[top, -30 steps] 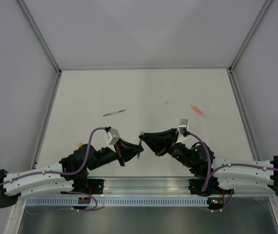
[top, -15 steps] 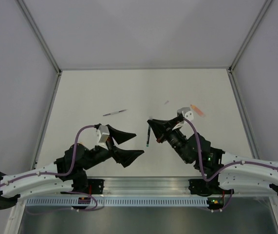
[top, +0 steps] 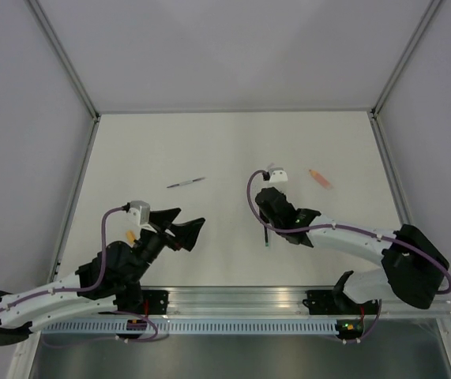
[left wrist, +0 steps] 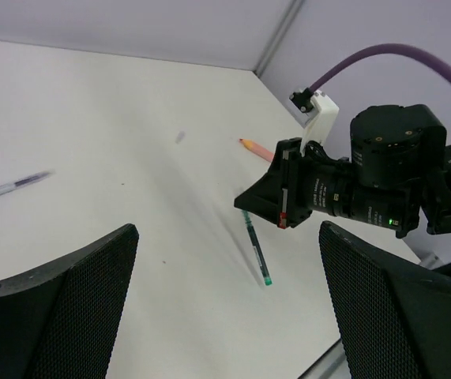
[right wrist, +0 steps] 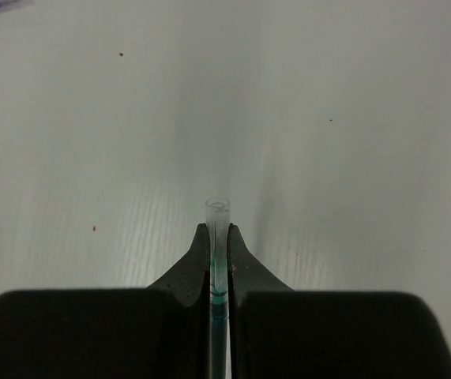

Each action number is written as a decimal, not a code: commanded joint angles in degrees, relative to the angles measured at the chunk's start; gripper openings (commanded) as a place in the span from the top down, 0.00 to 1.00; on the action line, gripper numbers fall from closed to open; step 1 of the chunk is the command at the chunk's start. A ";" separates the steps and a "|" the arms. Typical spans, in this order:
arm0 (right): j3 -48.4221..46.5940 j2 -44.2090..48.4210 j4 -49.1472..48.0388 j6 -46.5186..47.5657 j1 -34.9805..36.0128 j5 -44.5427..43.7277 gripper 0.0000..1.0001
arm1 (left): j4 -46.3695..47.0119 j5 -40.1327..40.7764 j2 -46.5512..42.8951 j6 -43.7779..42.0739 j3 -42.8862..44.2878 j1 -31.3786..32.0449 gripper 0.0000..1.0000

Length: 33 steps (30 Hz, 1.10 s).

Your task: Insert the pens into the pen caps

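My right gripper (top: pixel 265 215) (right wrist: pixel 219 234) is shut on the dark pen with green (top: pixel 267 235) (left wrist: pixel 255 251). The pen hangs slanted over the table, its green end (left wrist: pixel 267 280) lowest and its clear end (right wrist: pixel 219 210) poking out past the fingertips. Well apart from it to the left, my left gripper (top: pixel 181 225) (left wrist: pixel 227 316) stands wide open and holds nothing. The thin silver-grey pen (top: pixel 186 183) (left wrist: pixel 8 188) lies at mid-left. At the right lies the pink-orange marker (top: pixel 318 178) (left wrist: pixel 253 147). A small grey cap (left wrist: pixel 180 136) shows blurred on the table, and a yellow-orange cap (top: pixel 131 235) lies beside the left arm.
The white table (top: pixel 233 142) is walled by grey panels, with metal frame posts (top: pixel 387 158) along its sides. The right arm's forearm (top: pixel 343 235) stretches across the near right. A slotted rail (top: pixel 233 325) runs along the near edge.
My left gripper has opened wide and drawn back to the left. My right gripper has carried the green pen away from it and turned, so the pen now hangs slanted towards the table.
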<state>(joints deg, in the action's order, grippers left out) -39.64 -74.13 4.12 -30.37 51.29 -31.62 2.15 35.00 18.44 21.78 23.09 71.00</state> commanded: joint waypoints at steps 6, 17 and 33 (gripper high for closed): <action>-7.99 -12.08 2.12 -2.85 -5.06 3.76 1.00 | -5.22 11.67 -4.20 3.09 -0.24 -0.07 0.00; -13.09 -21.93 4.58 -4.26 -7.96 1.47 0.84 | -4.44 12.89 0.28 2.92 -0.07 -0.08 0.00; -14.15 -18.89 4.15 -1.98 -10.59 9.61 0.68 | -2.87 11.85 0.55 1.44 -1.12 -0.07 0.01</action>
<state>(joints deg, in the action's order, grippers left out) -51.90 -97.36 8.71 -33.47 41.30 -26.76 -2.76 46.48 18.72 23.75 22.90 71.00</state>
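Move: My right hand holds the teal pen in its clear cap. The bare table spot it is going to lies about 5 cm ahead, 1 cm right and 9 cm below. A small loose cap is some 21 cm ahead and 4 cm right of my right hand, the orange pen 16 cm ahead and 21 cm right, the white pen 15 cm ahead and 24 cm left. From my empty left hand the spot is roughly 16 cm ahead, 18 cm right and 25 cm down. I lower the teal pen with my right hand about 8 cm to the bare table, easing some 5 cm forward as I sink and tipping the fingers further down. Near the end, still sinking, I open the fingers about a quarter of their range to let go. My open, empty left hand drifts a few centimetres left, forward and down, turning slightly counter-clockwise. ##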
